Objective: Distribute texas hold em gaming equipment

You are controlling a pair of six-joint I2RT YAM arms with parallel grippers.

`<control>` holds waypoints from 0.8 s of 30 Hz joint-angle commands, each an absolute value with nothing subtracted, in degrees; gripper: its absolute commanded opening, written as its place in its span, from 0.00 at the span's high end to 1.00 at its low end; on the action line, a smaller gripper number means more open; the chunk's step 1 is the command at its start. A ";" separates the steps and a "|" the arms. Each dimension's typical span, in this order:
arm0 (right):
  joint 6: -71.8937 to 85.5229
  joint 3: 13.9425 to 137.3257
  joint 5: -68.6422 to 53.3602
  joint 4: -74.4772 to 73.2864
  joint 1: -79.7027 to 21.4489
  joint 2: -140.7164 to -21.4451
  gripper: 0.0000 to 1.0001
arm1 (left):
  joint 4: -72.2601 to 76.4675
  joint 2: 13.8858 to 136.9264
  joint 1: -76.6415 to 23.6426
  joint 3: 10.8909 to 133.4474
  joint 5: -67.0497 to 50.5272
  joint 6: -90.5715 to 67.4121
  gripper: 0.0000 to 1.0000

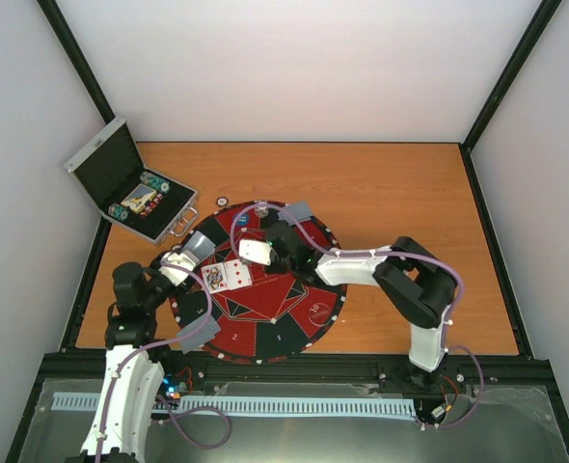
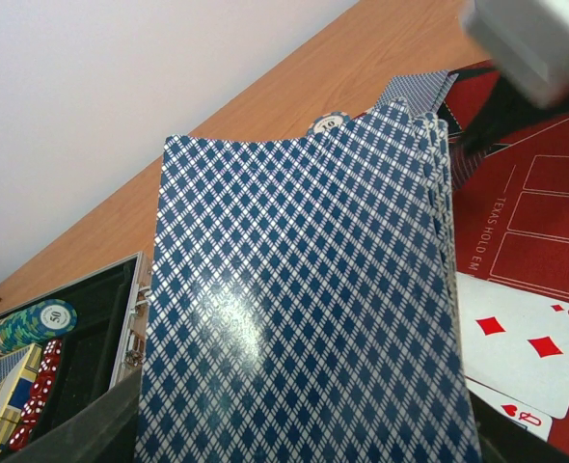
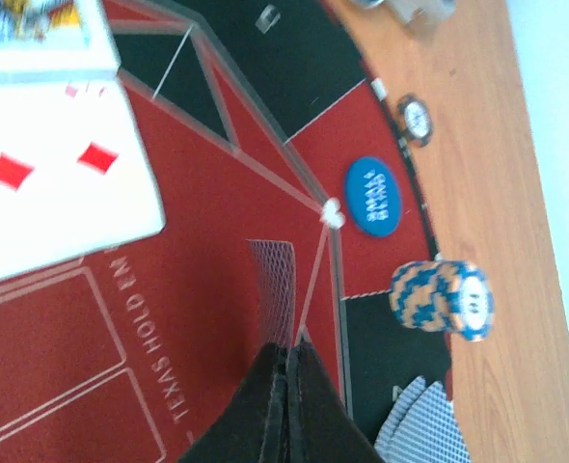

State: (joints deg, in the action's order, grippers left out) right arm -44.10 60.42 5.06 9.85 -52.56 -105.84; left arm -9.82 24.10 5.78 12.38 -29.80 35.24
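My left gripper [image 1: 184, 260] holds a fanned deck of blue-diamond-backed cards [image 2: 304, 309], which fills the left wrist view and hides the fingers. Over the mat's upper middle, my right gripper [image 3: 289, 352] is shut on a single card [image 3: 273, 280], seen nearly edge-on. Two face-up cards lie on the red field: a three of diamonds [image 2: 521, 347] and a queen [image 2: 506, 410]. A blue-and-orange chip stack [image 3: 444, 299], a blue small-blind button [image 3: 373, 196] and a face-down pair [image 3: 419, 424] sit near the mat's far rim.
The round red-and-black mat [image 1: 309, 309] covers the table's near middle. An open silver case [image 1: 106, 164] with chips, dice and a card box stands at the far left. A lone chip [image 1: 223, 201] lies on the wood beyond the mat. Face-down cards [image 1: 193, 335] rest on the mat's near-left rim.
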 commanded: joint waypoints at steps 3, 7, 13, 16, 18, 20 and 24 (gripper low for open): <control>-56.33 55.63 13.21 16.55 -55.37 -110.14 0.97 | -7.32 23.82 6.23 13.10 -30.65 34.71 0.44; -59.63 51.46 4.98 15.42 -55.61 -108.22 0.97 | -7.23 23.76 6.24 13.09 -30.70 34.63 0.44; -66.08 48.13 -0.43 15.29 -55.61 -106.87 0.97 | -7.28 23.89 6.22 13.11 -30.85 34.63 0.44; -65.47 49.89 -1.83 13.22 -55.61 -107.26 0.97 | -7.30 23.86 6.23 13.12 -30.85 34.61 0.44; -65.53 50.47 -2.40 12.89 -55.59 -107.67 0.97 | -7.32 23.86 6.24 13.19 -30.87 34.57 0.44; -65.87 50.62 -2.10 13.37 -55.61 -108.14 0.97 | -7.30 23.77 6.23 13.19 -30.85 34.55 0.44; -66.75 50.88 -2.48 12.91 -55.63 -108.43 0.97 | -7.29 23.69 6.24 13.18 -30.85 34.54 0.44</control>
State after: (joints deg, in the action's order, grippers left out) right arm -64.97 49.89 -0.12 14.72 -55.24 -107.85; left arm -9.80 24.10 5.80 12.38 -29.80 35.22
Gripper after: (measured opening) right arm 0.029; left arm 0.565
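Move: The right hand holds the next card over the red mat; its place, just right of the 3 of diamonds, lies about 3 cm back from this hand, neither left nor right, 8 cm below. The 3 of diamonds is 5 cm back and 6 to the left, the queen or king card 6 back and 12 left; the small blind button 9 ahead and 5 left. From the left hand, the place lies level ahead, some 17 cm right, 13 below. Lower the right gripper about 7 cm while drawing it back some 5 to 6 cm, sinking first and finishing with the level pull back along the mat. Keep the card pinched by its edge, roll the hand's left side down and turn it roughly 20 degrees counter-clockwise, to lay the card in line beside the 3 of diamonds. Hold the left gripper still with the deck. ##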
